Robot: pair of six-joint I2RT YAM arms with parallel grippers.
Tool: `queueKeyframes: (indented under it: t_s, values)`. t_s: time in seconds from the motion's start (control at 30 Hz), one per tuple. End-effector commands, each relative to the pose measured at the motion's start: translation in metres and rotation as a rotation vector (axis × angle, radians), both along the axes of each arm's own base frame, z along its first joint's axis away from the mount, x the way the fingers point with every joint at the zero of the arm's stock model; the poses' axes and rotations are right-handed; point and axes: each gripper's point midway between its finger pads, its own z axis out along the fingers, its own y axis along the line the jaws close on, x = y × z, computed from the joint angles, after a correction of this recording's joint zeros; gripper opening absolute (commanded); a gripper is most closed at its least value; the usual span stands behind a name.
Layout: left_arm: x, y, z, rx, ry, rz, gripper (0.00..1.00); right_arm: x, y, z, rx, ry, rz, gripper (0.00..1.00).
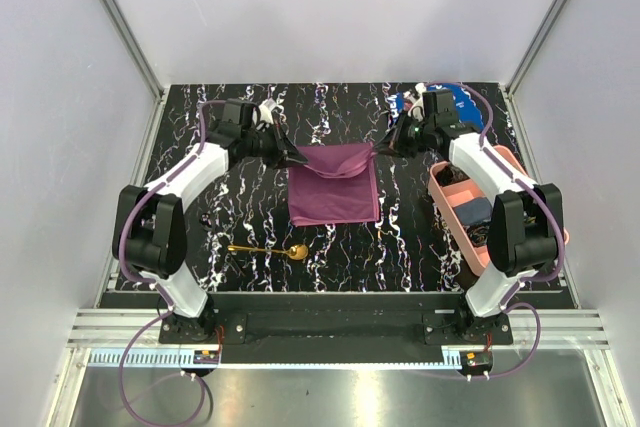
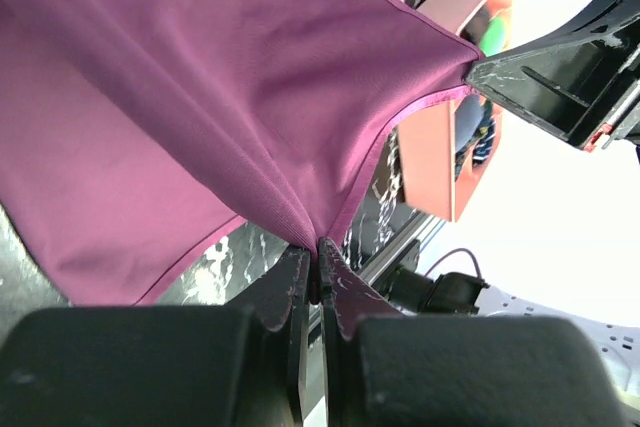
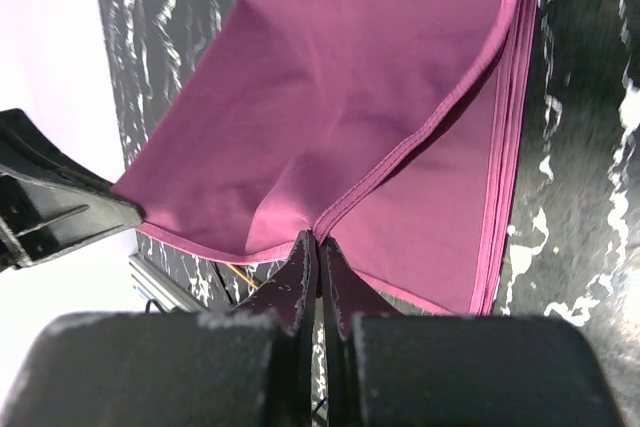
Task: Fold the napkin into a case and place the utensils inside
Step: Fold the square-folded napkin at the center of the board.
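The plum-purple napkin [image 1: 333, 192] lies folded in layers at the table's middle, its far edge lifted off the surface. My left gripper [image 1: 297, 159] is shut on the far left corner, and in the left wrist view the cloth [image 2: 200, 97] fans out from the pinched tips [image 2: 318, 245]. My right gripper [image 1: 379, 150] is shut on the far right corner. In the right wrist view the hemmed cloth [image 3: 350, 97] runs from its tips [image 3: 318, 237] toward the other gripper. The gold spoon [image 1: 268, 250] lies on the table, near and left of the napkin, apart from it.
A pink tray [image 1: 462, 199] with compartments and small items stands at the right edge, under the right arm. A blue package [image 1: 462, 103] lies at the back right corner. White walls enclose the black marbled table [image 1: 230, 217].
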Motion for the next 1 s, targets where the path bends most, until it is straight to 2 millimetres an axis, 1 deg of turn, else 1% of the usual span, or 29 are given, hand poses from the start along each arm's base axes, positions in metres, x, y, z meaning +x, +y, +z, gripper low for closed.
queueKeyframes:
  t_s: [0.0, 0.03, 0.07, 0.1, 0.13, 0.2, 0.23, 0.27, 0.33, 0.37, 0.47, 0.5, 0.67, 0.73, 0.77, 0.83, 0.97]
  values:
    - [-0.002, -0.001, 0.015, -0.026, -0.024, -0.001, 0.08, 0.004, -0.003, 0.018, -0.003, -0.036, 0.038, 0.0]
    - [-0.008, 0.002, 0.004, -0.013, 0.001, 0.006, 0.08, 0.001, -0.002, 0.015, 0.001, -0.026, 0.044, 0.0]
    - [-0.012, 0.004, 0.006, -0.012, -0.005, 0.008, 0.08, -0.002, -0.002, 0.013, 0.003, -0.017, 0.049, 0.0]
    - [-0.015, 0.005, 0.002, -0.008, 0.002, 0.008, 0.08, -0.006, -0.001, 0.008, 0.007, -0.001, 0.056, 0.0]
    - [-0.024, 0.006, -0.007, -0.001, 0.031, 0.006, 0.08, -0.008, -0.001, 0.007, 0.007, 0.002, 0.061, 0.0]
    - [-0.032, 0.009, -0.011, 0.002, 0.036, 0.01, 0.08, -0.013, -0.001, 0.004, 0.009, 0.011, 0.066, 0.0]
    - [-0.035, 0.011, -0.016, 0.011, 0.045, 0.018, 0.08, -0.017, -0.002, -0.001, 0.009, 0.025, 0.071, 0.0]
    - [-0.044, 0.013, -0.024, 0.018, 0.06, 0.02, 0.08, -0.019, -0.002, -0.002, 0.008, 0.028, 0.073, 0.0]
    - [-0.051, 0.013, -0.031, 0.02, 0.076, 0.021, 0.08, -0.026, -0.002, -0.01, 0.01, 0.052, 0.085, 0.0]
    - [-0.059, 0.014, -0.041, 0.027, 0.098, 0.02, 0.08, -0.028, -0.002, -0.014, 0.009, 0.062, 0.088, 0.0]
    - [-0.07, 0.017, -0.058, 0.04, 0.131, 0.025, 0.08, -0.035, -0.002, -0.025, 0.012, 0.095, 0.095, 0.0]
    - [-0.072, 0.017, -0.062, 0.044, 0.14, 0.024, 0.08, -0.039, -0.003, -0.032, 0.009, 0.111, 0.097, 0.0]
    - [-0.078, 0.019, -0.074, 0.059, 0.16, 0.027, 0.08, -0.047, -0.004, -0.05, 0.002, 0.143, 0.099, 0.0]
    - [-0.079, 0.021, -0.082, 0.077, 0.169, 0.035, 0.08, -0.05, -0.004, -0.061, 0.004, 0.168, 0.1, 0.0]
    - [-0.078, 0.022, -0.084, 0.082, 0.167, 0.037, 0.08, -0.05, -0.003, -0.062, 0.015, 0.164, 0.103, 0.0]
    - [-0.074, 0.022, -0.085, 0.093, 0.159, 0.041, 0.08, -0.052, -0.002, -0.072, 0.018, 0.188, 0.102, 0.0]
    - [-0.063, 0.021, -0.085, 0.102, 0.139, 0.048, 0.08, -0.049, -0.001, -0.077, 0.018, 0.183, 0.099, 0.0]
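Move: Both hands still pinch the corners of the raised upper flap of the napkin. The lying napkin's near left corner is about 10 cm back, 2 cm left and 14 cm below the left hand. The near right corner is some 10 cm back, 1 cm right and 14 cm below the right hand. The golden spoon's middle lies about 15 cm back and 7 cm left of the left hand. From the right hand, the pink tray is 7 cm back and 25 cm right, the blue cloth 14 cm ahead and 14 cm right. Down and back towards the base, both hands swing the pinched flap over the lying napkin towards its near edge: the left about 8 cm each way, the right first rising 1 cm, then ending some 8 cm lower and 6 cm farther back. Both wrists tilt a little over 10 degrees, swinging the fingertips towards the base, and both keep their pinch. ##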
